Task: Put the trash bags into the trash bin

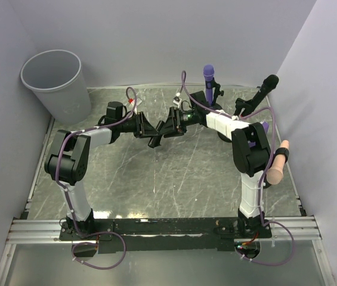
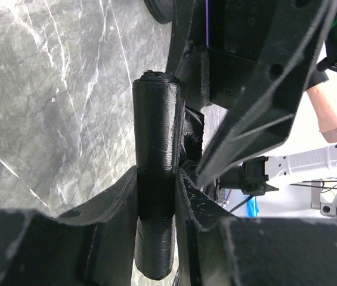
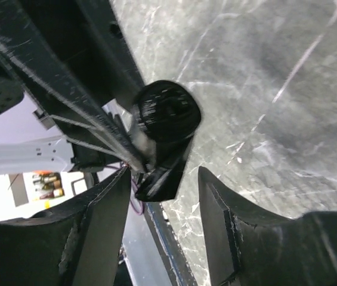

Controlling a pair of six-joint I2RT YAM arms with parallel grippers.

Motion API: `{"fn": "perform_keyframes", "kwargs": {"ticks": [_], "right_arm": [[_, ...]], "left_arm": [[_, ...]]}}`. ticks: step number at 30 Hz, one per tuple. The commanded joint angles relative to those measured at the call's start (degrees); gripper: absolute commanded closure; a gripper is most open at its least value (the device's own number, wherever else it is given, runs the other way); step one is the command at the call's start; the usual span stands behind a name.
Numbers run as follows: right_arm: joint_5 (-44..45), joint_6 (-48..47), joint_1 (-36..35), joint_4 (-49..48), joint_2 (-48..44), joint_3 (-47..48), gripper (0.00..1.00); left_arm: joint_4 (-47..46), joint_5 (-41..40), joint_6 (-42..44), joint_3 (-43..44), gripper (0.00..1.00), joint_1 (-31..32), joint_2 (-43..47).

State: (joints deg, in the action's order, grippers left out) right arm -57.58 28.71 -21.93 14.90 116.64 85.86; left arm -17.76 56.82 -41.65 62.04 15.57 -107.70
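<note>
The trash bags are a tight black roll (image 2: 158, 125), and my left gripper (image 2: 156, 182) is shut on its middle, with both ends sticking out past the fingers. My right gripper (image 3: 165, 179) faces the roll end-on. Its fingers stand apart on either side of the roll's tip (image 3: 167, 112) and a loose black flap, and neither pad touches them. In the top view the two grippers (image 1: 149, 130) (image 1: 169, 124) meet nose to nose above the middle of the table. The light grey trash bin (image 1: 58, 83) stands upright at the far left corner, away from both arms.
A purple microphone (image 1: 209, 77) and a black one (image 1: 267, 86) stand on mounts at the back right. A beige one (image 1: 277, 164) hangs by the right wall. Walls close in the marble table (image 1: 156, 185) on three sides, and a metal rail (image 1: 168, 227) runs along the near edge.
</note>
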Motion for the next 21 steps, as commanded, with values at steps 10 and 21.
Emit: {"fn": "perform_keyframes", "kwargs": {"ticks": [10, 21], "right_arm": [[-0.5, 5.6, 0.0, -6.6, 3.8, 3.0, 0.74], [7.9, -24.1, -2.6, 17.8, 0.1, 10.2, 1.00]], "left_arm": [[-0.1, 3.8, 1.6, -0.5, 0.73, -0.3, 4.0], [17.7, -19.9, 11.3, 1.2, 0.23, -0.4, 3.0]]}}
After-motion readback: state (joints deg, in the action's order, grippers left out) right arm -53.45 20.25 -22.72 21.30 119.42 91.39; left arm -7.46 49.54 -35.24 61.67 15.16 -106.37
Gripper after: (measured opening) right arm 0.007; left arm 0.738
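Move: The left hand holds the rolled-up black trash bag by its middle. The right hand's half-open fingers wait some 5 cm to its right, about 2 cm farther out and about level. From the right hand, the bag's middle is thus about 5 cm left, 2 cm back and level. The trash bin stands roughly 35 cm left of the left hand and 12 cm farther out, and a purple-topped stand about 19 cm right and 5 cm ahead of the right hand. The right fingers shut almost fully on the trash bag, pinching a thin part of it while that hand eases about 1 cm forward and down. The left hand hardly moves until that grip is made, then opens wide, lets go, and starts to drop away about 3 cm, with a slight shift left. ##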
